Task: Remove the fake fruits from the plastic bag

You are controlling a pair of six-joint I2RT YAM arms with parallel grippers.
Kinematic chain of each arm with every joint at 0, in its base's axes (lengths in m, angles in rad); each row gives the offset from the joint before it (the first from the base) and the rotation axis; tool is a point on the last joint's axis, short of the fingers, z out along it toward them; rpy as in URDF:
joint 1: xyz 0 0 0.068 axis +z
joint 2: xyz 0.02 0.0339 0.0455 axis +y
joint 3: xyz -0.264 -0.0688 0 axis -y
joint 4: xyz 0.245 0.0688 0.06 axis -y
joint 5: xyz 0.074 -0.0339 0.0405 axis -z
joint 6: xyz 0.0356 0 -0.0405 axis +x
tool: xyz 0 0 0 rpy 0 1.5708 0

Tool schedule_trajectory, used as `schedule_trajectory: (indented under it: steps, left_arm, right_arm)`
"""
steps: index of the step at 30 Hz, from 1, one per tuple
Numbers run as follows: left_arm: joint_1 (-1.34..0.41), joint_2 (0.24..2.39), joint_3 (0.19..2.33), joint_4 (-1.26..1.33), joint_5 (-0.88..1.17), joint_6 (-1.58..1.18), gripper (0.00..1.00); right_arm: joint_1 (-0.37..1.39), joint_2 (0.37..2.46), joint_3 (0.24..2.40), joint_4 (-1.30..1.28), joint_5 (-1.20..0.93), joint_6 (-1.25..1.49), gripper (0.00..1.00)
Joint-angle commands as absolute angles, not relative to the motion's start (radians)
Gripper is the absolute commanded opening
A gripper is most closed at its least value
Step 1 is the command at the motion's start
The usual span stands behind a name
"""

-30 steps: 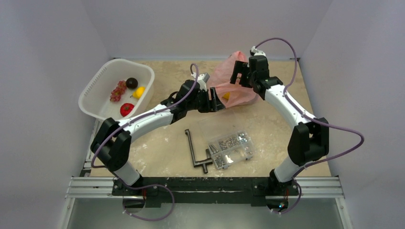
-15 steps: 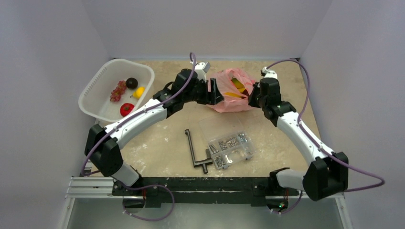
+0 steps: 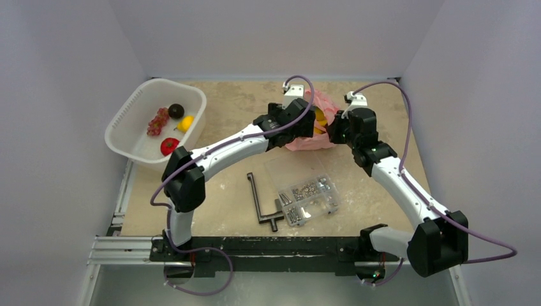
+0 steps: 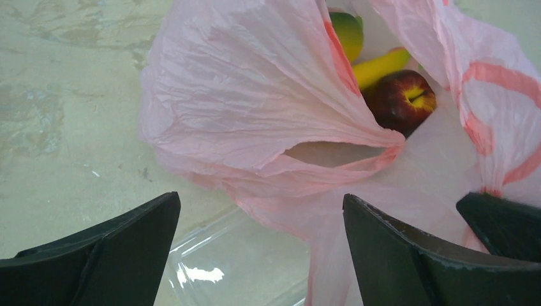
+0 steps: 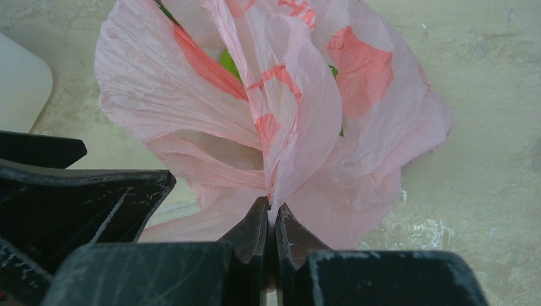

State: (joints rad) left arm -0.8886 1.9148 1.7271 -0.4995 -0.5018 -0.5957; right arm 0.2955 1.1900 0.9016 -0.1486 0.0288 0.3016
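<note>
The pink plastic bag (image 3: 307, 142) lies at the back middle of the table, its mouth open. In the left wrist view the bag (image 4: 255, 95) shows a red apple (image 4: 403, 101), a yellow banana (image 4: 380, 65) and a green-yellow fruit (image 4: 348, 32) inside. My left gripper (image 4: 260, 197) is open and empty, just in front of the bag's mouth, low over the table. My right gripper (image 5: 272, 205) is shut on a bunched fold of the bag (image 5: 287, 95) at its right edge. In the top view the left gripper (image 3: 300, 122) and the right gripper (image 3: 332, 131) flank the bag.
A white basket (image 3: 127, 121) at the back left holds a dark purple fruit (image 3: 176, 110), a grape bunch (image 3: 157, 121), a lemon (image 3: 185, 122) and a red fruit (image 3: 169, 146). A clear compartment box of screws (image 3: 309, 194) and a black crank tool (image 3: 261, 201) lie at the front.
The right gripper has lowered the bag from a raised hold to the table and still grips it. The left arm has stretched right, up to the bag's mouth.
</note>
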Motion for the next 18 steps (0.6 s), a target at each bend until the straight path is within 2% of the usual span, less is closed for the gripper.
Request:
schedule_trajectory:
  steps: [1, 8, 14, 18]
  left_arm:
    - [-0.897, 1.978, 1.857, -0.594, -0.741, -0.725, 1.00]
    - [-0.894, 2.066, 1.931, -0.520, -0.692, -0.739, 1.00]
    - [-0.884, 2.239, 2.169, -0.696, -0.723, -0.744, 1.00]
    - [-0.847, 2.286, 2.187, -0.692, -0.732, -0.757, 1.00]
  right_arm:
    - [0.298, 1.155, 0.879, -0.089, 0.003, 0.281, 0.00]
    - [0.298, 1.137, 0.876, -0.098, -0.018, 0.276, 0.00]
    - [0.298, 1.111, 0.872, -0.100, -0.025, 0.265, 0.00]
    - [0.298, 1.106, 0.863, -0.099, -0.030, 0.267, 0.00]
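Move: From the open left hand, the mango in the bag lies about 12 cm ahead, 4 cm right and 13 below. The banana is some 10 cm ahead and 5 right, the apple about 8 ahead and 7 right, both roughly as low. From the right hand, shut on the bag's rim, the mango lies about 12 cm ahead, 4 left and 14 below. Open left hand reaches about 6 cm forward, slightly right and down towards the mango; right keeps the rim pinched. ##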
